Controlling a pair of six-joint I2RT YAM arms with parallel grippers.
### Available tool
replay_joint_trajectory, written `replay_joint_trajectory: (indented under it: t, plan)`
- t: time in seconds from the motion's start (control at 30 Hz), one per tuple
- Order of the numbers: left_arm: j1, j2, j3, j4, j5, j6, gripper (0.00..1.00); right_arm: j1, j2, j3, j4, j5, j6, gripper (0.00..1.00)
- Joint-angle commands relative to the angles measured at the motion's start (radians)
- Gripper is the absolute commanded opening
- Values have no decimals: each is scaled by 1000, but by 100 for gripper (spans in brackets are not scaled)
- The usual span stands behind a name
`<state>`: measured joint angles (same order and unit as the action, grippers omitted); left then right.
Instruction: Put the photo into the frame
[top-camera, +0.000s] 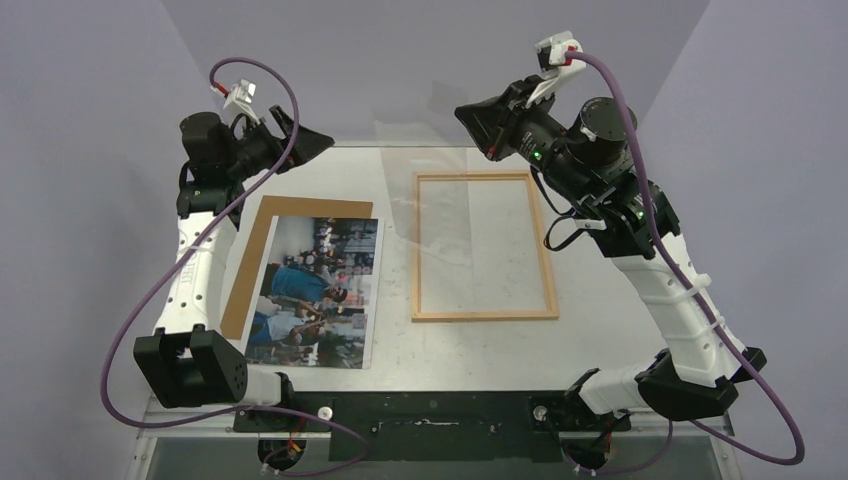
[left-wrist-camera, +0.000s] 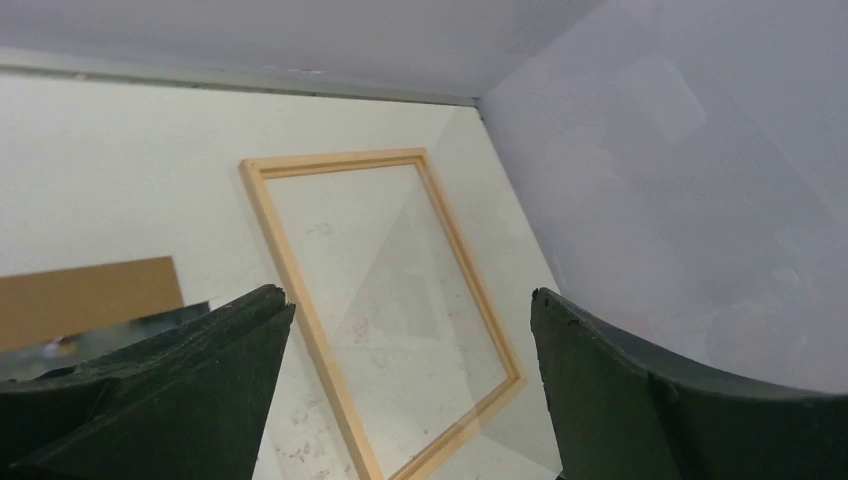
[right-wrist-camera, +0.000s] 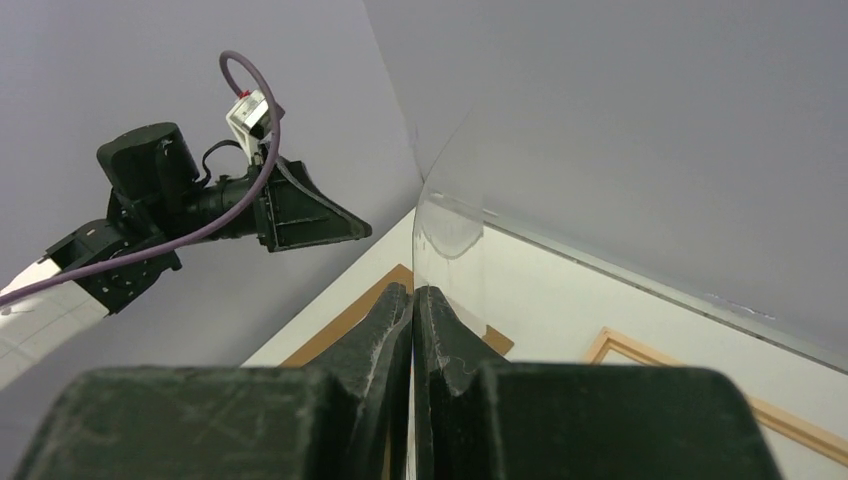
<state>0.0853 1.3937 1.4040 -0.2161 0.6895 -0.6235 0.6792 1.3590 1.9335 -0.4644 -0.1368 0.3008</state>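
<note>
The photo (top-camera: 318, 290) lies face up at the left of the table, overlapping a brown backing board (top-camera: 300, 208). The light-wood frame (top-camera: 485, 315) lies flat at centre right with nothing inside it. My right gripper (top-camera: 478, 130) hangs above the frame's far left corner, shut on the edge of a clear pane (top-camera: 440, 190). The pane is lifted and tilted over the frame. In the right wrist view the jaws (right-wrist-camera: 413, 290) pinch the pane's edge (right-wrist-camera: 520, 270). My left gripper (top-camera: 305, 130) is open in the air at the back left, holding nothing. Through its fingers (left-wrist-camera: 408, 295) I see the frame (left-wrist-camera: 340, 160).
Grey walls close in the back and both sides of the table. The backing board (left-wrist-camera: 90, 295) reaches toward the back left. From the right wrist view the left arm (right-wrist-camera: 250, 210) hovers beyond the pane. The arm bases stand along the near edge.
</note>
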Motion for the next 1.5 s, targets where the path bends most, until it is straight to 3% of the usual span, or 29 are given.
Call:
replay_joint_trajectory:
  t: [0.0, 0.3, 0.67, 1.17, 1.47]
  plan:
    - [5, 7, 66, 235, 291, 0, 89, -7, -48, 30, 76, -65, 28, 0]
    - [4, 88, 168, 447, 387, -123, 89, -8, -85, 46, 76, -119, 53, 0]
    - [-4, 90, 249, 483, 364, -102, 89, -7, -105, 6, 82, -125, 54, 0]
    - [-163, 48, 403, 420, 457, 117, 89, -6, -41, -19, 73, -221, 66, 0]
    - [-174, 10, 399, 365, 524, 215, 89, 2, -16, -22, 75, -300, 78, 0]
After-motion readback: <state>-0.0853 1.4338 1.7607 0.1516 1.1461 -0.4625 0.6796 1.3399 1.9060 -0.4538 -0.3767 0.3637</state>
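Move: The clear sheet in the right hand's fingers has its free edge about 12 cm to the left hand's right, 5 cm back and 10 cm higher; from the right hand, that edge lies some 8 cm ahead, 13 cm left and 8 cm lower. On the table, the photo's middle is roughly 6 cm back, 3 cm left and 36 cm below the left hand, the empty frame 5 cm ahead, 32 cm right and equally low. Up some 17 cm, then also back and right about 10 cm each way, the left hand climbs towards the clear sheet's free edge, its open fingers tipping up and swinging clockwise towards the right gripper. The right hand keeps its pinch on the sheet, eases back about 4 cm and slightly left, rising and sinking again, and turns some 15 degrees counter-clockwise. ##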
